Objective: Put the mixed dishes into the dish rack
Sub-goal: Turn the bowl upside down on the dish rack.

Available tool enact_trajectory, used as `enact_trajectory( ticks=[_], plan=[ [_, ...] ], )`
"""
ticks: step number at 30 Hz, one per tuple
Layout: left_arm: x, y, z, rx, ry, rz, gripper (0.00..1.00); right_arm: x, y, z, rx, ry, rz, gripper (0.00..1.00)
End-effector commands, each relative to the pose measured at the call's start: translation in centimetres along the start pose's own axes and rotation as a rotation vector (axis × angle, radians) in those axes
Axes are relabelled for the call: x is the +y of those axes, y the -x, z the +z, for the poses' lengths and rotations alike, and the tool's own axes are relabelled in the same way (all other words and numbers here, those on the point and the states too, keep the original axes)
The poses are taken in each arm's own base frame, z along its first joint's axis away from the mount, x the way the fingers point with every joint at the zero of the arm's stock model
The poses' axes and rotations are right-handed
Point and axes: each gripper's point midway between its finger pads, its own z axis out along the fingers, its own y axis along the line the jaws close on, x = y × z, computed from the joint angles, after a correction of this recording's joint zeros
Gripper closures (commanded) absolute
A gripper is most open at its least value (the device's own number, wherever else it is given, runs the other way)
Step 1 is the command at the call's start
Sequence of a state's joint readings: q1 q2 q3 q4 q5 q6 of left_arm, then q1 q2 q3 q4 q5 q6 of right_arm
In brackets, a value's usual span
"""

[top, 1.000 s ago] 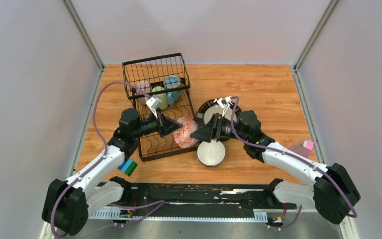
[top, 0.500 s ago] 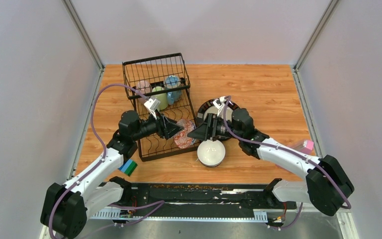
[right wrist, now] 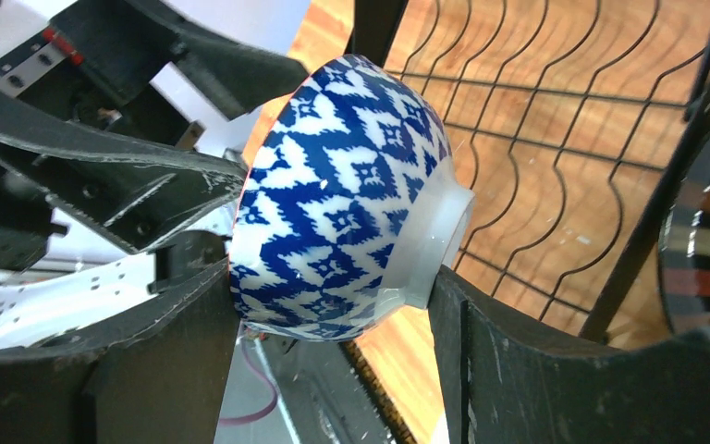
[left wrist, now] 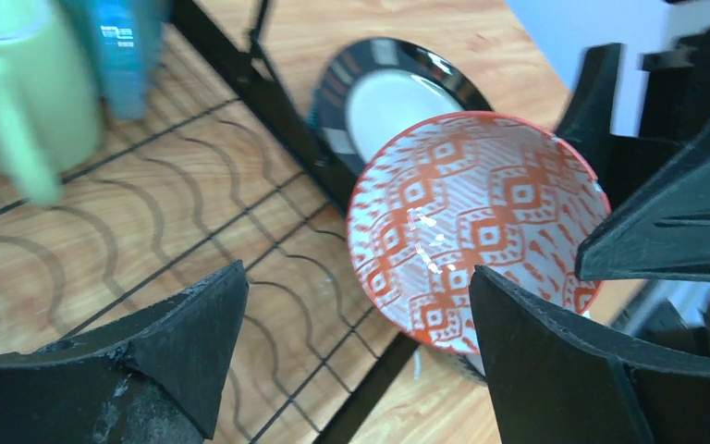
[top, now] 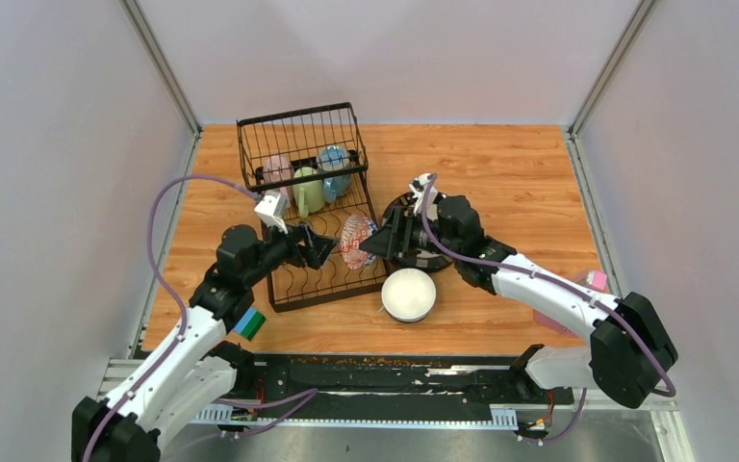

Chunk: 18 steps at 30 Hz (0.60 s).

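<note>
A small patterned bowl (top: 354,241), red inside (left wrist: 481,213) and blue outside (right wrist: 342,194), hangs tilted on edge over the right side of the dish rack's (top: 293,135) low slotted tray. My right gripper (top: 371,244) (right wrist: 333,277) is shut on it, one finger at the rim and one at the foot. The left gripper (top: 323,246) (left wrist: 356,277) stands open just left of the bowl, not touching it. Pink (top: 279,171), green (top: 308,190) and blue (top: 335,168) mugs sit in the rack's basket section.
A black-rimmed cream plate (top: 400,205) (left wrist: 397,92) lies right of the rack, mostly under my right arm. A white bowl (top: 409,295) sits in front of it. A striped sponge (top: 247,323) is near the left arm; a pink container (top: 592,281) is at the far right.
The left gripper opened, let go of the patterned bowl and drew back left. The right gripper, still holding the bowl, moved it slightly toward the back over the rack's tray.
</note>
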<state>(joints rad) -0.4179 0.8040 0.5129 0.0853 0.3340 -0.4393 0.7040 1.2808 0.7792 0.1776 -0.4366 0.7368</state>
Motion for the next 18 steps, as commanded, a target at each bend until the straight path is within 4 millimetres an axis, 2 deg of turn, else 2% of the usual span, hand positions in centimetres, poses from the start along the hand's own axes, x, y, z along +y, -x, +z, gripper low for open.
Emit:
enact_trajectory(
  ticks=[1, 2, 3, 4, 5, 6, 10, 14, 18],
  plan=[
    [4.2, 0.5, -2.7, -0.082, 0.272, -0.005, 0.01, 1.1, 3.4, 0.8, -0.105, -0.065, -0.156, 0.64],
    [5.6, 0.1, -3.5, -0.092, 0.358, -0.032, 0.01, 0.8, 3.6, 1.0, -0.116, -0.095, -0.179, 0.64],
    [5.8, 0.7, -4.4, -0.134, 0.382, -0.042, 0.00, 0.6, 3.5, 1.3, -0.120, -0.123, -0.202, 0.64],
    [7.2, 0.1, -5.3, -0.141, 0.471, -0.069, 0.00, 0.5, 3.6, 1.5, -0.127, -0.151, -0.232, 0.64],
    [7.6, 0.4, -6.2, -0.172, 0.503, -0.079, 0.00, 0.3, 3.7, 1.8, -0.133, -0.180, -0.260, 0.64],
    [8.7, 0.0, -7.1, -0.180, 0.579, -0.096, 0.00, 0.1, 3.7, 2.1, -0.136, -0.205, -0.290, 0.64],
    [11.0, -0.4, -9.9, -0.220, 0.748, -0.117, 0.00, -0.7, 3.9, 3.1, -0.146, -0.311, -0.397, 0.64],
    [12.7, -1.4, -11.5, -0.224, 0.876, -0.157, 0.00, -1.2, 3.9, 4.2, -0.135, -0.371, -0.536, 0.63],
    [13.4, -2.8, -11.2, -0.221, 0.892, -0.187, 0.00, -1.6, 4.2, 5.3, -0.133, -0.452, -0.684, 0.63]
  ],
)
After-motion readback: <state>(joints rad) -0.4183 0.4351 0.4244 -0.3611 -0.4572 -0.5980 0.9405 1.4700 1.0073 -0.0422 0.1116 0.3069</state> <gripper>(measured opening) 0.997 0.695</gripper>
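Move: The right hand holds the bowl, its middle some 3 cm to the hand's left and 1 cm ahead; the middle of the rack's open floor lies about 10 cm left, 4 cm ahead, 15 cm below. From this hand the green mug is roughly 17 cm ahead and 14 cm left, the white bowl 6 cm back and 9 cm right. From the empty left hand, the rack middle is 3 cm left, 4 cm ahead, 16 cm below; the held bowl is 5 cm right, 1 cm ahead. Sinking about 4 cm while easing forward and a little left over the rack floor, the right hand keeps its pinch on the bowl and tips its fingers downward with a wrist roll, some 35 degrees in all, to turn the bowl over. The left hand, already off the bowl and open, swings well clear to the left, drops slightly and turns counter-clockwise. ##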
